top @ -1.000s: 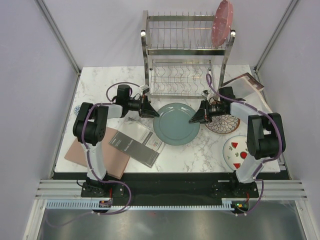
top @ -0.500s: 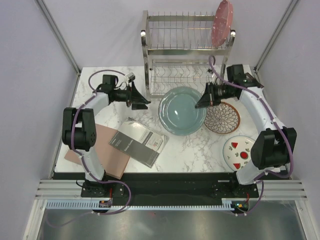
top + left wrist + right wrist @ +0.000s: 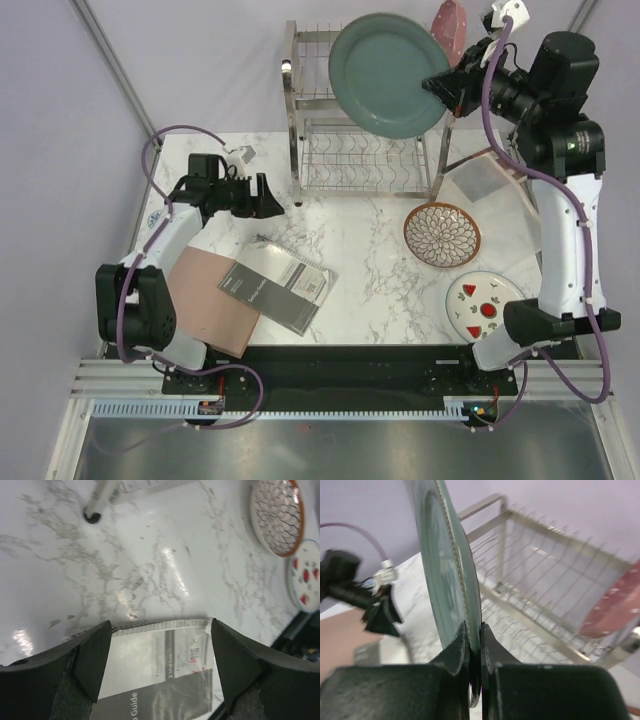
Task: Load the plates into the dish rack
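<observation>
My right gripper (image 3: 443, 87) is shut on the rim of the grey-green plate (image 3: 388, 74), holding it raised in front of the steel dish rack's (image 3: 300, 100) upper tier; the plate (image 3: 449, 575) shows edge-on between the jaws in the right wrist view. The pink dotted plate (image 3: 449, 22) stands in the rack's top right slots. The brown-rimmed petal plate (image 3: 441, 234) and the strawberry plate (image 3: 484, 305) lie on the table at the right. My left gripper (image 3: 274, 197) is open and empty, low over the table left of the rack.
A dark grey booklet (image 3: 275, 285) and a brown board (image 3: 205, 315) lie at the front left; the booklet (image 3: 160, 675) fills the lower left wrist view. A rack foot (image 3: 92, 516) stands near the left gripper. Grey walls close the back corners.
My right gripper has lifted the grey-green plate from just above the table up to the rack's top tier. My left arm has drawn back to the left.
</observation>
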Action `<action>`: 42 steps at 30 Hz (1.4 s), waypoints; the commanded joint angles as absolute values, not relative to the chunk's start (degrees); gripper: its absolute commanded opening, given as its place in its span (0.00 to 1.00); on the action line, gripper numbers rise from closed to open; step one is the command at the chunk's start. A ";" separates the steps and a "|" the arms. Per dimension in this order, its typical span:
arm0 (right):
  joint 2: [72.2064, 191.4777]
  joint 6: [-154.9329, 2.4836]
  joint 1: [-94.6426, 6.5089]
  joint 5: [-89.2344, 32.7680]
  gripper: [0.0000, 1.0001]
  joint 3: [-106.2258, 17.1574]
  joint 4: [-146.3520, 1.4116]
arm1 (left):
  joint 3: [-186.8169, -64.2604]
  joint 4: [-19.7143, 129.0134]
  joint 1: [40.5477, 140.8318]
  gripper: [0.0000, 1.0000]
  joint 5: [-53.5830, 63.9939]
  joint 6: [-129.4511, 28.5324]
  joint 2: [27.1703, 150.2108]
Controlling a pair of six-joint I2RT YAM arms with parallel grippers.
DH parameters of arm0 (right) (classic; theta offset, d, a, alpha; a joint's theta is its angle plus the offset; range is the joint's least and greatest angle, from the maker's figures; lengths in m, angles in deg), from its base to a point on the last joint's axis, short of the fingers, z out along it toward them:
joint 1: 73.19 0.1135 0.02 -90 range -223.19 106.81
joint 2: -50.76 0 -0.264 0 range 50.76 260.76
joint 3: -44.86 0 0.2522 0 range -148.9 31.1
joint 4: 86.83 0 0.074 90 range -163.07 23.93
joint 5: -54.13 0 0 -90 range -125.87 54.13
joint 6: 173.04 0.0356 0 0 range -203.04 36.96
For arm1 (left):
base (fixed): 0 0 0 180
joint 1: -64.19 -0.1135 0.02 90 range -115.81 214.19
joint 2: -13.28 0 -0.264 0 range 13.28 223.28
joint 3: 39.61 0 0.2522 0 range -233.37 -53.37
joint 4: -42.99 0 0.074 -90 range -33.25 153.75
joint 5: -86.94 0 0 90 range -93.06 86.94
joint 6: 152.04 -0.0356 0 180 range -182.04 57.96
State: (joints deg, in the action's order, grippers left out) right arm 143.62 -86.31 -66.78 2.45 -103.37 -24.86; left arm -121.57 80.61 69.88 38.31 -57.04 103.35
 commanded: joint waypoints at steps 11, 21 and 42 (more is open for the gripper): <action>147.61 -98.94 -50.61 -63.46 0.00 -95.36 -85.03 | -113.31 64.40 70.34 0.88 15.05 -48.77 96.25; 155.61 -104.84 -50.17 -72.44 0.00 -103.64 -77.38 | -110.06 62.12 70.34 0.88 15.31 -48.77 95.46; 161.94 -102.29 -50.61 -78.15 0.00 -104.25 -69.90 | -108.21 60.18 70.25 0.89 14.61 -48.59 96.52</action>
State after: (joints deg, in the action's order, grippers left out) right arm 163.38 -104.08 -50.50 -75.40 -99.22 -61.56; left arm -108.70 62.56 70.08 15.80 -49.88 97.31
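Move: The right hand holds the blue-grey plate by its rim, high in front of the rack. The slot for the plate is in the upper tier, some 25 cm ahead, 7 cm right and 9 cm lower; the pink plate stands about 4 cm to the right of that slot. The rack's right post is roughly 20 cm ahead of this hand, 15 cm right and 8 cm down. From the left hand the slot lies about 25 cm ahead, 38 cm right and 25 cm up. Forward and somewhat right, the right hand swings the pinched blue-grey plate over towards the upper tier, about 15 cm, rising slightly while the wrist turns some 60 degrees clockwise until the fingers point nearly straight ahead. It then sinks about 6 cm, easing farther in beside the pink plate, rim still gripped. The left hand, empty and open, moves aside to its left and a little forward, then settles slightly lower. ##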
